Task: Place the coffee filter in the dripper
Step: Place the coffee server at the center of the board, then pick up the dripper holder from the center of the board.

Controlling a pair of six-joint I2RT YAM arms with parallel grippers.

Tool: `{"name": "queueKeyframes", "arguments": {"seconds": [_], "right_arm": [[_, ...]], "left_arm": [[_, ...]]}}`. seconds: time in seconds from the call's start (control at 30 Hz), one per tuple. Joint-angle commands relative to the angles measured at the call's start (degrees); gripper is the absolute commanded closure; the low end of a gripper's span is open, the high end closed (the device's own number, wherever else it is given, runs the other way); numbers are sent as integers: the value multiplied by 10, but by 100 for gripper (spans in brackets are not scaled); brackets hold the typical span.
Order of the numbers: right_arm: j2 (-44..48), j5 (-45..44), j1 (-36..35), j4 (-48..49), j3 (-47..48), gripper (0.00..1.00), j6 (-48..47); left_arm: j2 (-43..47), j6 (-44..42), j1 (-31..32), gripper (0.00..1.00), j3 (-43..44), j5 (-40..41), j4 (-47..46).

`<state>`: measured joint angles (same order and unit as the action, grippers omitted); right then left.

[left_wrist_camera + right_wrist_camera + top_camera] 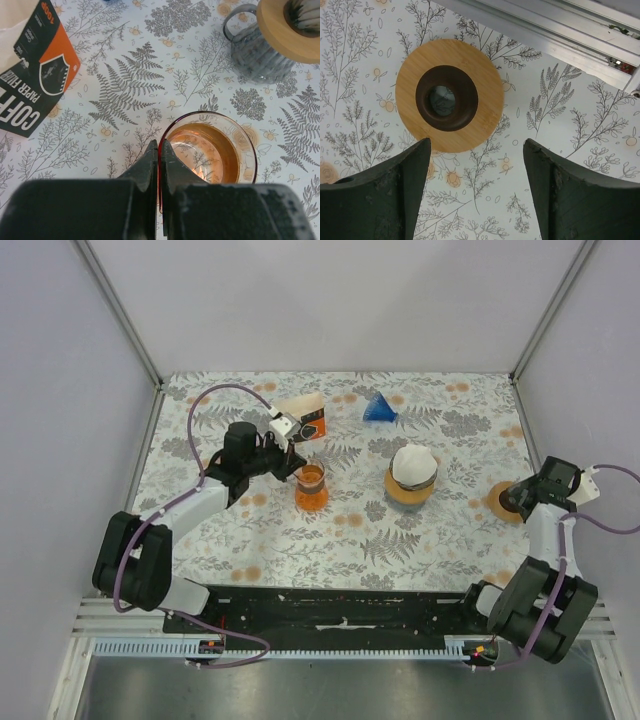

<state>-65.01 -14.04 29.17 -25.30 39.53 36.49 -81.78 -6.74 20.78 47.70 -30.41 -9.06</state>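
Note:
An orange glass dripper (pixel 312 492) (pixel 235 150) stands upright at the table's middle. My left gripper (pixel 300 475) (pixel 160 145) is shut on its near rim, one finger inside the glass and one outside. The white paper coffee filter (pixel 413 462) sits in the top of a grey ribbed glass vessel with a wooden collar (pixel 405 495) (pixel 260 55), to the right of the dripper. My right gripper (pixel 515 497) (pixel 476 145) hangs open over the cloth at the far right, nothing between its fingers, just short of a wooden ring (pixel 497 508) (pixel 480 80).
A coffee-filter box (pixel 303 418) (pixel 35 75) lies behind the dripper. A blue cone (pixel 379 409) sits at the back centre. The metal frame rail (pixel 560 35) runs close beyond the wooden ring. White walls enclose the table.

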Motion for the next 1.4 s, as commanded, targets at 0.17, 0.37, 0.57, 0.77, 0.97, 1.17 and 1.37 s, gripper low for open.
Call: {"name": "queueKeyframes", "arguments": {"seconds": [0.17, 0.37, 0.57, 0.77, 0.97, 1.17, 1.37], "right_arm": [[-73, 32, 19, 99, 1, 19, -31], [-121, 22, 25, 97, 13, 24, -26], [-165, 27, 41, 114, 23, 30, -18], [-202, 40, 44, 126, 24, 37, -23], [-230, 56, 45, 135, 30, 48, -31], [-197, 139, 45, 183, 6, 100, -98], [-106, 162, 45, 169, 16, 100, -121]], "left_arm": [[-13, -34, 3, 98, -12, -44, -88], [-15, -45, -1, 79, -2, -52, -63], [6, -42, -11, 54, 41, -66, -4], [9, -30, -24, 52, 119, -72, 88], [12, -28, -31, 51, 164, -85, 163], [13, -16, -34, 51, 200, -84, 213], [13, -40, -34, 51, 293, -83, 369]]}}
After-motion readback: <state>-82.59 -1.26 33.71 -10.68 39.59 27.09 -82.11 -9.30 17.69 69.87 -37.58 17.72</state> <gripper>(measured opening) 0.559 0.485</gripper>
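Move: The left hand's closed fingers hold the orange coffee server's rim; the server's middle lies about 4 cm right, 1 cm back and 5 cm below them. The coffee filter box is some 16 cm ahead and 1 cm right of this hand, while the grey dripper set is about level with it and 29 cm right. From the right hand the wooden collar is about 5 cm ahead, 1 cm right and 7 cm down; the grey dripper set stands 25 cm left and 5 cm ahead. The left fingers let go of the orange server's rim after easing down about 1 cm, then rise roughly 8 cm clear of it. Meanwhile the right hand sinks about 6.5 cm, going some 3 cm forward and right, partly closes, and pinches the wooden collar between its dark centre and outer edge; it then eases left with a slight counter-clockwise turn. ##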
